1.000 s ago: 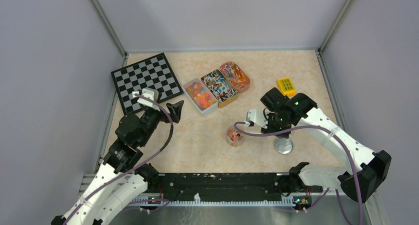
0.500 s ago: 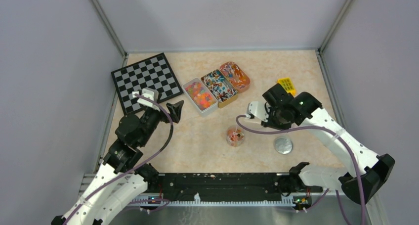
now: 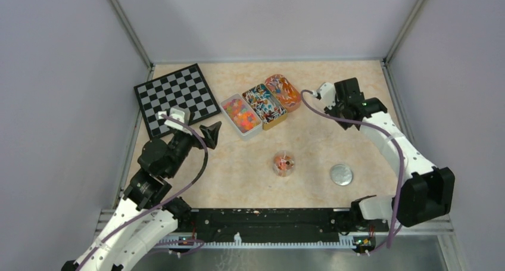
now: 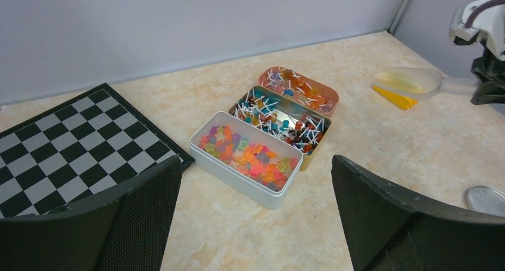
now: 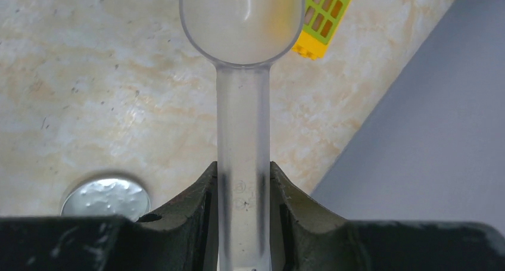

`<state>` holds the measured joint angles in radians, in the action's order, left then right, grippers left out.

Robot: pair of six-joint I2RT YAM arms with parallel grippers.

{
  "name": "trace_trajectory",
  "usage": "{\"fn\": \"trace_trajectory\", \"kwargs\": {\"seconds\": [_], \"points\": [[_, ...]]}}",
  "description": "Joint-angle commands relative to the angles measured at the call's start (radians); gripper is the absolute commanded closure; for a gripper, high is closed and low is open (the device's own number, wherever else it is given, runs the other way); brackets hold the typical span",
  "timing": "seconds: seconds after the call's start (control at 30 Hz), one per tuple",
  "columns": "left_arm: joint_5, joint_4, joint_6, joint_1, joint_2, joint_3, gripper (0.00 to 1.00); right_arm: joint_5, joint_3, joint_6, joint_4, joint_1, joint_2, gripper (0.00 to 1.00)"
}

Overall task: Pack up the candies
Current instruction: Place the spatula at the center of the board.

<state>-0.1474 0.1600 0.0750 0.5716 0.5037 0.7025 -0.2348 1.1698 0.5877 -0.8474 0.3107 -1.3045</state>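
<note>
The candies fill three open tins at the back middle: a white tin (image 3: 240, 115) (image 4: 253, 155), a gold tin (image 3: 264, 104) (image 4: 283, 116) and a pink oval tin (image 3: 283, 91) (image 4: 299, 87). A few more candies lie in a small clear jar (image 3: 284, 164) in mid-table. My right gripper (image 5: 243, 176) (image 3: 347, 98) is shut on the handle of a clear plastic scoop (image 5: 243, 21) (image 4: 411, 81). The scoop hovers at the back right, and I see nothing in its bowl. My left gripper (image 4: 256, 223) (image 3: 209, 131) hangs open and empty, left of the tins.
A yellow block with green squares (image 5: 324, 15) (image 4: 396, 97) lies under the scoop bowl. A round silver lid (image 3: 341, 174) (image 5: 107, 196) rests right of the jar. A chessboard (image 3: 177, 97) (image 4: 71, 146) lies at the back left. Grey walls enclose the table.
My right arm has moved away from the jar and lid and swung to the back right with the scoop. The left arm has not moved.
</note>
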Motion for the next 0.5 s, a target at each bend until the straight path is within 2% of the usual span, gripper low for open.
{"fn": "trace_trajectory", "kwargs": {"seconds": [0.0,0.2,0.47], "points": [[-0.012,-0.03,-0.014,0.009,-0.011,-0.007,0.01,-0.011,-0.02,-0.123,0.289,-0.051,-0.064,1.0],[-0.023,-0.029,-0.017,0.011,-0.014,-0.006,0.01,0.03,-0.018,-0.21,0.448,-0.055,-0.229,1.0],[-0.04,-0.027,-0.023,0.019,-0.016,-0.006,0.01,0.131,-0.049,-0.347,0.598,-0.088,-0.349,1.0]]}}
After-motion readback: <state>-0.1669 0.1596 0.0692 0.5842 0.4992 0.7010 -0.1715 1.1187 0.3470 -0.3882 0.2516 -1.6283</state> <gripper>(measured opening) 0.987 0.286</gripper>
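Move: The right hand holds the spatula by its handle, scoop pointing left and slightly forward, some 17 cm above the bare table. The likely setting-down patch is about 15 cm ahead and 6 cm left of this hand. The orange candy box lies 22 cm ahead and 20 cm left of the hand, the yellow block 16 cm ahead and 8 cm right. From the idle left hand, that patch is roughly 23 cm ahead, 38 cm right and 30 cm below. Forward and down in one slanting sweep, the right hand carries the still-gripped spatula towards the bare table between the orange candy box and the yellow block, going about 9 cm out and 8 cm lower. It is level at first in its sideways course, then eases a couple of centimetres left, while the wrist turns clockwise and rolls its left side up, each some 10 degrees; the fingers keep their hold. ##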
